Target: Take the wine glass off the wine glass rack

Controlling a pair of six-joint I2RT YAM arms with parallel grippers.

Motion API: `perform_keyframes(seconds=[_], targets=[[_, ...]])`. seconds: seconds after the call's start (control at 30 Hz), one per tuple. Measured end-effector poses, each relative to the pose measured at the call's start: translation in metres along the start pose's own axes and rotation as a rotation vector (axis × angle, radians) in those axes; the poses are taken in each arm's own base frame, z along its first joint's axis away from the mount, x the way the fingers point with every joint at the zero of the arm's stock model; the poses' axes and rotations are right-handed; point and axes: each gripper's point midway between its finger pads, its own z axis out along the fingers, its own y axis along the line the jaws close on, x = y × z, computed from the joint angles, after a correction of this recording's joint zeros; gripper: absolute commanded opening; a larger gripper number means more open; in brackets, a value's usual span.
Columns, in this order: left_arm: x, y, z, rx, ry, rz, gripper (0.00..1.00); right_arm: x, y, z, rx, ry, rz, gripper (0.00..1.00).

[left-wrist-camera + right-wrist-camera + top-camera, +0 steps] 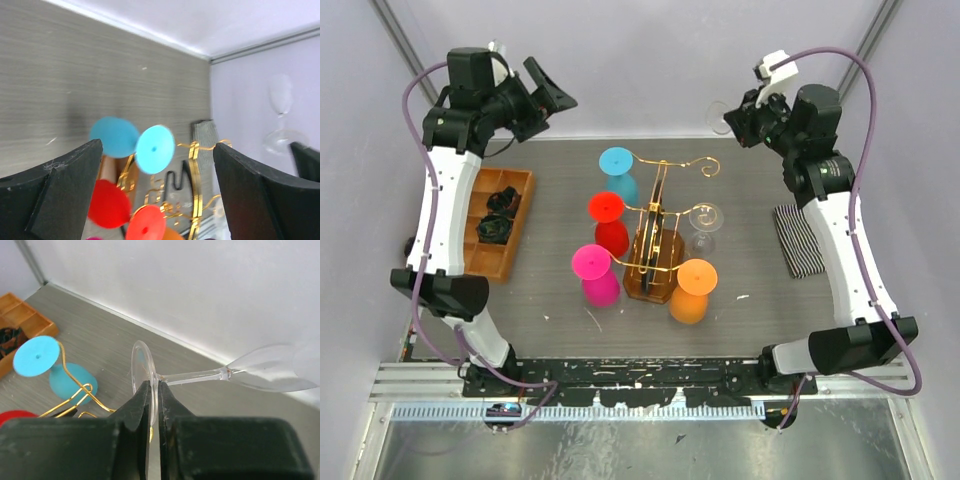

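Note:
My right gripper (153, 385) is shut on the round foot of a clear wine glass (196, 375). The glass lies sideways in the air, bowl pointing toward the back wall, clear of the rack's gold hooks (80, 390). In the top view that gripper (735, 115) is raised at the back right, above and behind the wine glass rack (658, 240). The left wrist view shows the held glass (281, 100) against the wall. My left gripper (548, 92) is open and empty, high at the back left, looking down on the rack (192, 185).
Blue (617, 165), red (607, 212), pink (592, 268) and orange (696, 284) glasses hang on the rack, plus another clear one (704, 222). A wooden tray (520, 185) with dark items lies at the left. A striped cloth (798, 240) lies at the right.

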Motion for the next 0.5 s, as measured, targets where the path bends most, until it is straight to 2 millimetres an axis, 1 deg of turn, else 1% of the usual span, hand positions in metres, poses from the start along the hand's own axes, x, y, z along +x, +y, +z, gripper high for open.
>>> perform_keyframes(seconds=[0.03,0.17,0.2,0.3,0.43,0.5], targets=[[-0.004,-0.007,0.004,0.033,-0.003,-0.021,0.99,-0.003,0.006,0.001,-0.025,-0.015,-0.036,0.01],[-0.016,-0.041,0.015,0.182,0.006,-0.082,0.99,-0.014,0.041,0.0,-0.181,-0.072,-0.181,0.01],[-0.017,-0.05,0.017,0.226,0.015,-0.092,0.99,-0.016,0.054,-0.003,-0.237,-0.087,-0.217,0.01],[-0.013,-0.068,0.018,0.301,0.047,-0.103,0.99,-0.02,0.086,-0.009,-0.36,-0.118,-0.284,0.01],[-0.002,-0.093,0.012,0.399,0.099,-0.11,0.99,-0.019,0.142,-0.022,-0.536,-0.138,-0.369,0.01],[0.002,-0.102,0.009,0.433,0.12,-0.115,0.99,-0.019,0.172,-0.032,-0.623,-0.148,-0.406,0.01]])
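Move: The wine glass is held upright by its foot in the right hand, its middle about 10 cm above that hand and 2 cm ahead; the open left hand lies some 33 cm left, nearly level. From the right hand, the empty hook is 6 cm back, 3 left and 10 below, the blue glass 6 back, 24 left and 16 below. From the left hand, the wine glass is about 32 cm right, 1 ahead and 11 above. Still pinching the foot of the upright wine glass, the right hand sweeps it left some 14 cm and back about 10 cm, over the rack's far end towards the left hand, turning nearly 40 degrees counter-clockwise. The left hand comes to meet the glass with its fingers wide open, moving right and up, its left side rolling down and its fingers turning clockwise. ##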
